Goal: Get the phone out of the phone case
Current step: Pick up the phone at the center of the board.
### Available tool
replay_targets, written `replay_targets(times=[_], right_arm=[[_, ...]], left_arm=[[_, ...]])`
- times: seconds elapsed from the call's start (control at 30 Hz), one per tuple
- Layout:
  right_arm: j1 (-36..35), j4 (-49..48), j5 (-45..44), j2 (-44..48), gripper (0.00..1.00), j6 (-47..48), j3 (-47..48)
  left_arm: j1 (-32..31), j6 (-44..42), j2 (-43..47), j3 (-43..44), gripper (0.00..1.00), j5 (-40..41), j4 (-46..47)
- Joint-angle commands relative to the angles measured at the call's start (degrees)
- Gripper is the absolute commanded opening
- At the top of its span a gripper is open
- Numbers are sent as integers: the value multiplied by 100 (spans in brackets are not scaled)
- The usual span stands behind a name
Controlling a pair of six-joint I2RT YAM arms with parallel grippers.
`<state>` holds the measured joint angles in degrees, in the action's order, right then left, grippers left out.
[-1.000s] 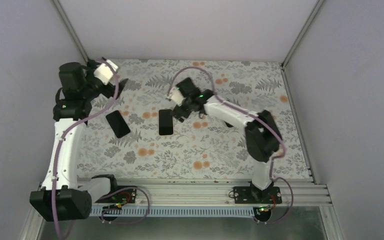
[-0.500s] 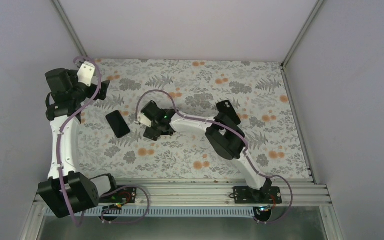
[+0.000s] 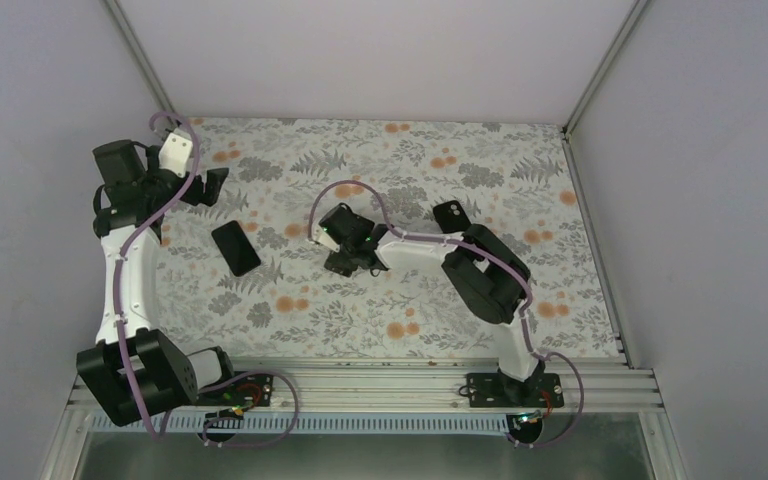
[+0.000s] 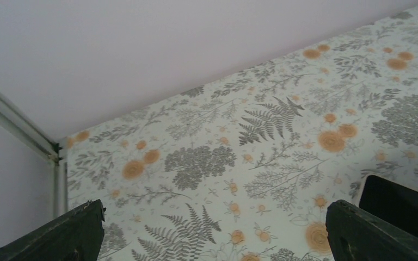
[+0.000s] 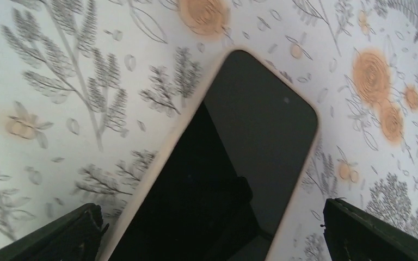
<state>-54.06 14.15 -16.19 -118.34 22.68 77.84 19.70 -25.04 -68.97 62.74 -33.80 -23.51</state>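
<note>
A phone with a black screen and a pale cream edge [image 5: 250, 136] lies flat on the floral cloth. My right gripper [image 5: 212, 209] is open and hangs close over it, one finger on each side of its long edges, not touching. In the top view the right gripper [image 3: 343, 255] covers most of this phone at mid-table. A black case-like slab with a camera hole [image 3: 450, 213] lies to the right of it. My left gripper [image 3: 210, 186] is open and empty at the far left, and in its wrist view [image 4: 216, 209] only cloth lies between the fingers.
Another black slab [image 3: 235, 248] lies on the cloth at the left, below the left gripper. A dark flat thing [image 4: 400, 204] shows at the right edge of the left wrist view. Walls close the back and both sides. A metal rail [image 3: 380, 380] runs along the near edge.
My right gripper has moved from behind the phone to over it, swinging left then slightly back right. The black slab at the right became visible. My left gripper pulled back toward the left wall.
</note>
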Motion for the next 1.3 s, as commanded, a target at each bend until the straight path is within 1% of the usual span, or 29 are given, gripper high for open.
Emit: replay_targets(times=[0.0, 0.07, 0.17, 0.33, 0.53, 0.67, 0.83, 0.97, 1.1, 1.17, 1.27], right_arm=[[271, 247, -226, -70, 100, 110, -355], [459, 484, 2, -120, 100, 17, -197], [801, 1088, 562, -234, 100, -101, 122], [1233, 1895, 1236, -492, 100, -18, 482], [1442, 2434, 1920, -654, 100, 587, 620], [1597, 3076, 2323, -1197, 100, 948, 1284], [1645, 3451, 2352, -1590, 99, 1195, 1652], [1644, 3680, 2346, -1691, 93, 1191, 1627], [1661, 3529, 2175, -1514, 79, 1113, 1242], [1676, 3226, 2092, -1270, 75, 992, 984], [1672, 2668, 1981, -721, 64, 830, 593]], left_arm=[[43, -76, -28, -81, 100, -504, -100], [48, -94, -30, -126, 100, -513, -122], [64, -196, -15, -177, 100, -527, -222], [170, -329, -39, -194, 100, -646, -338], [236, -327, -123, -135, 100, -997, -410], [244, -319, -159, -116, 100, -1175, -416], [253, -453, -156, -99, 100, -1260, -549], [271, -599, -163, -88, 100, -1226, -658], [271, -618, -375, 49, 100, -1461, -812], [247, -843, -742, 321, 100, -1907, -1336], [180, -1003, -1353, 852, 100, -2228, -2071]])
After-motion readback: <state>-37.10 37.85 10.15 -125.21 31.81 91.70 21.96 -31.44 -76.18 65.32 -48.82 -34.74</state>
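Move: The phone to be pinched lies under the open right hand, its middle about 3 cm ahead, 1 cm left and 3 cm below. One black slab lies about 23 cm left of this hand and 2 cm ahead, another some 27 cm right and 7 cm ahead, both equally low. From the high left hand the phone is roughly 23 cm right, 2 cm ahead and 27 cm down. Right hand sweeps about 6 cm right, some forward, sinks tipping down, pinches the phone's sides; left sinks too. ##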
